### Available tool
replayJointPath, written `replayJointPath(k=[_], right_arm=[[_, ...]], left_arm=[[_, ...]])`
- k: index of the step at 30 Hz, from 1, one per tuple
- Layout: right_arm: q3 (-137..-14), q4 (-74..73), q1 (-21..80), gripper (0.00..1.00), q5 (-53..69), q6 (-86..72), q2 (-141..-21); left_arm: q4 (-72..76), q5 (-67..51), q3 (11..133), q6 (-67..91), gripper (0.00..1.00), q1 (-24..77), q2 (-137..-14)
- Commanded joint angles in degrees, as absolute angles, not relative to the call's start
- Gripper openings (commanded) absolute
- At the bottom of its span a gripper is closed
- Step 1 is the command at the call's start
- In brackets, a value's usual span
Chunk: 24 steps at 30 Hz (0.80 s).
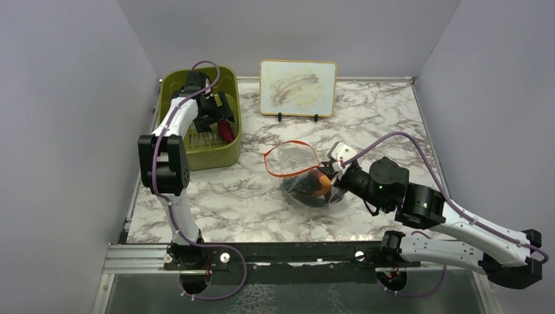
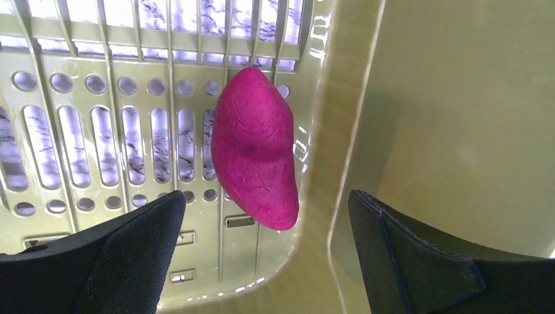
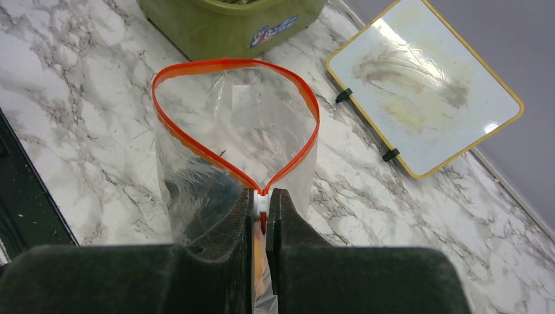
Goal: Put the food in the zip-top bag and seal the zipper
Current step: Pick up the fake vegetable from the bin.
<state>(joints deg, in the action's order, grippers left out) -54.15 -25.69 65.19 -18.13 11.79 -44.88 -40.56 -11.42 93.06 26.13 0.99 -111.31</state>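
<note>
The clear zip-top bag (image 1: pixel 298 163) lies mid-table with its mouth held in an open loop by the orange-red zipper (image 3: pixel 196 147). Inside it are an orange piece (image 1: pixel 321 184) and dark food (image 1: pixel 302 191). My right gripper (image 3: pixel 262 199) is shut on the zipper's near end, at its white slider. My left gripper (image 2: pixel 265 196) hangs open inside the olive-green bin (image 2: pixel 458 98), its jaws wide apart. A pink-purple food piece (image 2: pixel 255 147) lies on the bin's slotted floor against the side wall, just beyond the fingertips and untouched. It shows as a reddish piece (image 1: pixel 226 129) from above.
The olive-green bin (image 1: pixel 199 157) stands at the back left of the marble table. A small yellow-framed whiteboard (image 1: pixel 298 87) stands on its stand at the back centre. Purple-grey walls close in the left, back and right sides.
</note>
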Motion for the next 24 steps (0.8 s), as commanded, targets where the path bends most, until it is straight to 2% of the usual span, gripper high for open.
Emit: replayJointPath(k=[1, 13, 18, 24], right_arm=[[-55.72, -22.84, 65.48, 0.01, -18.18, 11.73, -44.53], [-57.25, -22.61, 65.41, 0.01, -18.94, 12.74, -46.18], [-57.71, -22.93, 65.48, 0.01, -18.98, 12.92, -46.61], [-58.19, -23.42, 65.47, 0.01, -19.47, 12.71, -46.42]], left_arm=[[-39.05, -11.08, 95.66, 24.21, 0.97, 1.46, -113.38], [-37.90, -7.59, 96.91, 21.79, 0.86, 2.70, -118.24], [-37.72, -6.69, 98.49, 21.03, 0.76, 3.13, -119.61], [-37.77, -4.52, 99.66, 19.70, 0.55, 3.39, -118.92]])
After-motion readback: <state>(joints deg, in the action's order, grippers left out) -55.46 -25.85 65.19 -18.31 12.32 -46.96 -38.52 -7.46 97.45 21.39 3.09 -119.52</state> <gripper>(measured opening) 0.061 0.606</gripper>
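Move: The fake vegetable lies on the bin floor just below the open left gripper, about 2 cm ahead of its hand point, 1 cm to its right and some 5 cm down. The bin's right wall rises around 5 cm to the right of the vegetable, and the near wall about 7 cm back from it. From the right hand, the vegetable is roughly 30 cm ahead, 31 cm left and 23 cm lower. Bring the left gripper down about 4 cm into the bin and ease it some 2 cm forward, so the fingers come down astride the vegetable. Most of the sinking comes first; then push slightly forward while closing from wide open to roughly three-fifths, until the two fingertips come up against its sides. ##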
